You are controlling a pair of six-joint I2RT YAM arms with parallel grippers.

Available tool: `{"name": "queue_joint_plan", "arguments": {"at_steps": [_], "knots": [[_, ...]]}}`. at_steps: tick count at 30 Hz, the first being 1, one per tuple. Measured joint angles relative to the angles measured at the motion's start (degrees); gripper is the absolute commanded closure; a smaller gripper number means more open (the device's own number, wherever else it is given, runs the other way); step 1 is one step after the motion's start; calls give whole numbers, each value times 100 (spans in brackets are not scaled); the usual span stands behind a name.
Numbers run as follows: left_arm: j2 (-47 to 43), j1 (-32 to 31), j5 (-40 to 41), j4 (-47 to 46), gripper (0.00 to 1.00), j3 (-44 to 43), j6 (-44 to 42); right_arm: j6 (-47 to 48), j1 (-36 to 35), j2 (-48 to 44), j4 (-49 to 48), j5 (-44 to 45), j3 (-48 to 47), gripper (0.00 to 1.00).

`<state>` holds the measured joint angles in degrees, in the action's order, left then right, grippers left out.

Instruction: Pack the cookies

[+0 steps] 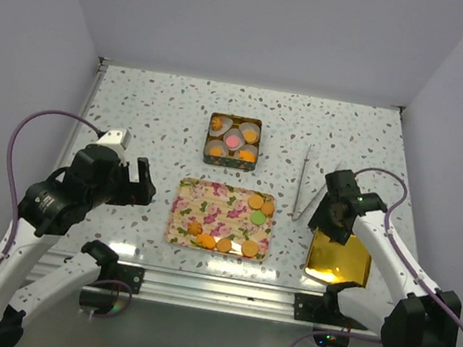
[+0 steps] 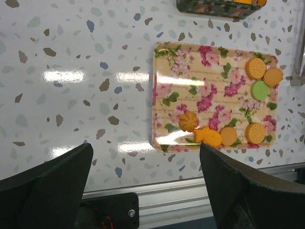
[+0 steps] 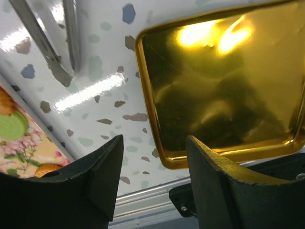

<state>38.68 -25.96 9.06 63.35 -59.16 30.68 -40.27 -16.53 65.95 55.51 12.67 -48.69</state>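
Several cookies lie on a floral tray (image 1: 217, 206), mostly orange (image 1: 224, 244) with a green one (image 1: 257, 217). More cookies sit in white paper cups inside a dark tin (image 1: 233, 141) behind the tray. The left wrist view shows the tray (image 2: 209, 76) with a fish-shaped orange cookie (image 2: 208, 137) and a green round one (image 2: 259, 89). My left gripper (image 1: 143, 184) (image 2: 146, 148) hangs wide open left of the tray, nothing in it. My right gripper (image 1: 325, 219) (image 3: 155, 140) is open and empty above the far left corner of a gold lid (image 3: 228, 86).
The gold lid (image 1: 338, 259) lies at the front right, partly under my right arm. Metal tongs (image 1: 302, 185) (image 3: 52, 52) rest on the speckled table between the tray and the right arm. An aluminium rail (image 1: 213, 289) runs along the table's near edge.
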Motion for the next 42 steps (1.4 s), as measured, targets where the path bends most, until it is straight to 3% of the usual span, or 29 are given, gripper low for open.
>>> {"name": "queue_joint_plan", "arguments": {"at_steps": [5, 16, 27, 33, 38, 42], "knots": [[20, 0, -92, -170, 0, 52, 26, -129, 0, -221, -13, -221, 466, 44], [13, 0, -149, -225, 0, 85, 39, -166, 0, 271, -603, -479, 968, 53], [-55, 0, -122, -184, 0, 83, 37, -175, 0, 903, -1049, -498, 1196, 71], [15, 0, -44, -160, 0, 68, 22, -114, -2, 903, -1130, -551, 1169, 99], [160, 0, 17, -168, 0, 7, 17, -87, -2, 850, -796, -511, 890, 100], [382, 0, 44, -203, 0, -186, -13, -35, 0, 584, -188, -470, 76, 100]]}}
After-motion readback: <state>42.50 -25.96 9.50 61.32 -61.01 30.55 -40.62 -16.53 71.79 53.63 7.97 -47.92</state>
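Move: The gold lid lies open side up under the right hand, its middle about 6 cm to the right, 1 cm back and 8 cm below; the left rim is roughly 3 cm back, 1 cm left and 8 cm down. The tongs lie some 14 cm ahead and 3 cm left, the cookie tray's middle about 22 cm left and 4 cm ahead, both 9 cm below. From the left hand the lid is around 43 cm right, 3 cm ahead and 21 cm below. The gold lid's left rim, a few centimetres ahead of its near corner, is where the half-open right fingers go: down about 8 cm and slightly back, the fingertips swinging some 10 degrees back towards upright. They close to pinch the thin rim, then the hand lifts about 5 cm while easing forward, still pinching it. ##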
